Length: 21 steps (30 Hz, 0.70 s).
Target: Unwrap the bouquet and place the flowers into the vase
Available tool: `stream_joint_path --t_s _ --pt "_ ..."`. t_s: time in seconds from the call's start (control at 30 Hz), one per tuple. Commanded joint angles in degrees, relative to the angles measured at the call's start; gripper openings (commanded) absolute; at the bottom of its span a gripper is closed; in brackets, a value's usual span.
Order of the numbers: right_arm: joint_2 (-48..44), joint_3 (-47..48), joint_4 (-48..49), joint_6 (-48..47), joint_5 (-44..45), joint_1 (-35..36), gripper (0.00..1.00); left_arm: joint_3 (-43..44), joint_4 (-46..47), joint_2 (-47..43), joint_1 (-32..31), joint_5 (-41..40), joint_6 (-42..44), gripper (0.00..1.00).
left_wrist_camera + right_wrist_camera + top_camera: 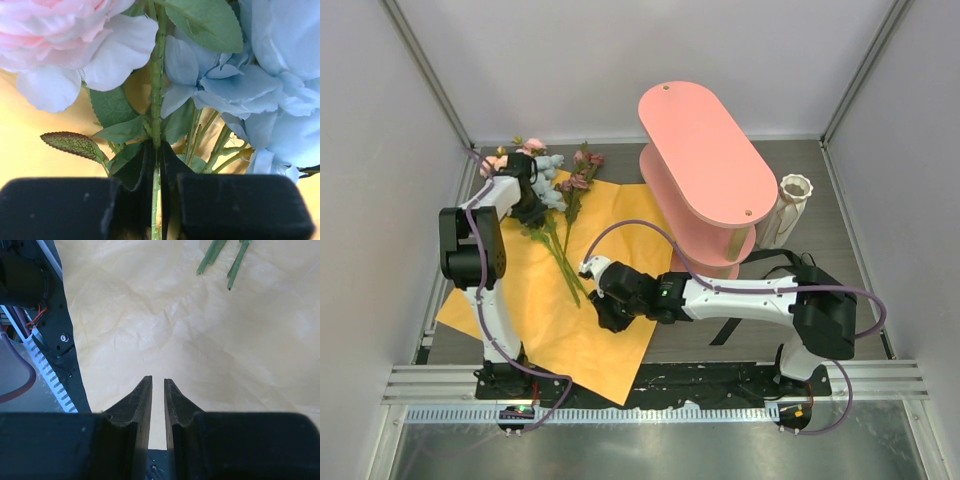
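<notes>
The bouquet lies unwrapped. Its orange paper [545, 310] is spread flat on the table, and the flowers [560, 190] lie across its far left corner, heads away from me. My left gripper [530, 203] is down among the blooms, shut on a green stem [157, 100] between a peach-pink rose [65, 45] and pale blue heads [270, 75]. My right gripper [588, 268] hovers over the paper [200, 340] near the cut stem ends [220, 255], its jaws a narrow gap apart with nothing between them. The cream ribbed vase [790, 205] stands upright at the far right.
A pink three-tier oval shelf [705, 150] stands between the flowers and the vase. A black ribbon strip [728, 328] lies on the dark table under the right arm. Grey walls close in the left, back and right sides.
</notes>
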Motion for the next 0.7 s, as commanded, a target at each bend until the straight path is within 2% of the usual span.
stream_joint_path --t_s 0.0,0.13,0.37,0.47,0.53,0.67 --pt "-3.8 0.0 1.4 -0.4 1.0 0.1 0.22 -1.2 1.2 -4.6 -0.4 -1.9 0.9 0.03" --pt "-4.7 0.9 0.9 -0.6 3.1 0.2 0.22 -1.2 -0.3 -11.5 -0.4 -2.3 1.8 0.00" --pt "-5.8 5.5 -1.9 -1.4 2.3 -2.4 0.22 -2.9 -0.3 -31.6 -0.4 1.7 4.6 0.00" --pt "-7.0 10.2 -4.7 -1.6 0.1 -3.8 0.22 -7.4 5.7 -38.3 -0.4 12.7 5.5 0.00" --pt "-8.0 15.2 -6.5 -2.4 0.4 -4.3 0.23 -11.0 12.2 -45.8 -0.3 17.6 5.6 0.00" --pt "-10.5 23.6 -9.8 -3.5 0.5 -5.2 0.27 -24.2 30.8 -58.6 -0.6 33.0 3.7 0.00"
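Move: My left hand already has a peach rose's stem pinched just above the paper. The vase stands some 68 cm to its right and 8 cm back, its middle about 10 cm higher; the pink shelf is 46 cm right, 6 cm back. The blue flowers lie 8 cm ahead and 5 cm right. From my empty right hand, the stem ends lie 5 cm ahead, 8 cm left and 9 cm down, and the vase 23 cm ahead, 38 cm right. I keep my left fingers shut on the stem and draw the rose up out of the bunch, straight up at first, then also back and a little left, nearly 30 cm up in all, swinging the fingers from pointing down to pointing forward by some 50 degrees. My right hand, its fingers barely ajar, rises about 11 cm off the paper, slowly then faster, easing some 5 cm forward. ##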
